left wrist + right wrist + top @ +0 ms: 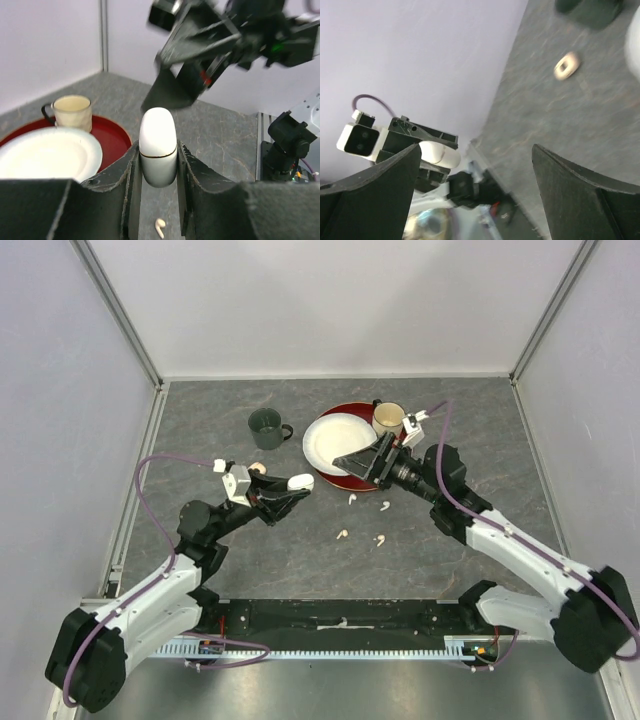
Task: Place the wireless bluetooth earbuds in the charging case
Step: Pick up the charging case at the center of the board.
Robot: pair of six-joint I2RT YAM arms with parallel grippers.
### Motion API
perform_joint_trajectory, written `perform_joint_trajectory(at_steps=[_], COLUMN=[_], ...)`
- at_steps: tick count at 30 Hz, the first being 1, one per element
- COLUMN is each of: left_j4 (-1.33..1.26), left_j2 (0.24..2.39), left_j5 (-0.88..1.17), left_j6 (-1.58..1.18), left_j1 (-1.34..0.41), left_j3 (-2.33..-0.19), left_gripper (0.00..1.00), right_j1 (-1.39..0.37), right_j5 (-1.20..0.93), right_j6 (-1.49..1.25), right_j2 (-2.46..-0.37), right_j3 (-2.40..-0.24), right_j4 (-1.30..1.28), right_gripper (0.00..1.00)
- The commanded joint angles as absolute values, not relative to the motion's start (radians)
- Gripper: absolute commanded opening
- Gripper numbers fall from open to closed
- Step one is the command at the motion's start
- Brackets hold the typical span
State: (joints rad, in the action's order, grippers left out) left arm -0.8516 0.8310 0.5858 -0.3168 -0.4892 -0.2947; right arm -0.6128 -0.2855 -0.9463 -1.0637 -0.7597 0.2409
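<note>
My left gripper (291,490) (157,146) is shut on the white charging case (300,481) (158,145), gripping its sides. The case stands upright with its lid closed. It also shows in the right wrist view, charging case (440,154). My right gripper (362,462) (475,150) hangs open and empty a short way right of the case, over the plate's near edge. Several tiny earbuds lie on the table below: one (352,498), another (385,505), a third (342,534), and one more (380,539). One earbud (160,227) shows under the case.
A white plate (335,440) and a cream mug (388,418) sit on a red tray (346,408) at the back. A dark green mug (266,427) stands to its left. A small tan object (257,468) (566,66) lies near my left wrist. Walls enclose the table.
</note>
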Motion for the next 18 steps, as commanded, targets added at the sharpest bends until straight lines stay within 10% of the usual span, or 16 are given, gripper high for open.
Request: perform_joint_trajectory(at_steps=[1,18], left_j4=[-1.100,-1.077], left_j2=[0.848,0.897], left_j5=[0.623,0.566], left_j6=[-0.212,-0.158], left_j1=[-0.529,-0.565], left_j3=[-0.287,-0.307], left_gripper=[0.02,0.02], right_j1=[-0.606,-0.635], right_j5=[-0.590,-0.657], right_j6=[-1.428,-1.516], right_j2=[-1.167,-1.249], right_j3=[-0.689,-0.732], right_j4=[0.645,0.650], right_gripper=[0.98,0.98])
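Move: The charging case, gripped in the left hand, stands off that hand's fingertips, about 2 cm to its right and 1 cm ahead and up. From the empty, open right hand the case lies some 11 cm left, 2 cm back and 3 cm lower. On the table some 24 cm below the right hand are the white plate, about 14 cm ahead and 4 cm left, and one earbud, 1 cm ahead and 1 cm left. Right hand, fingers wide, goes some 5 cm left and back towards the case the left hand tilts up. ##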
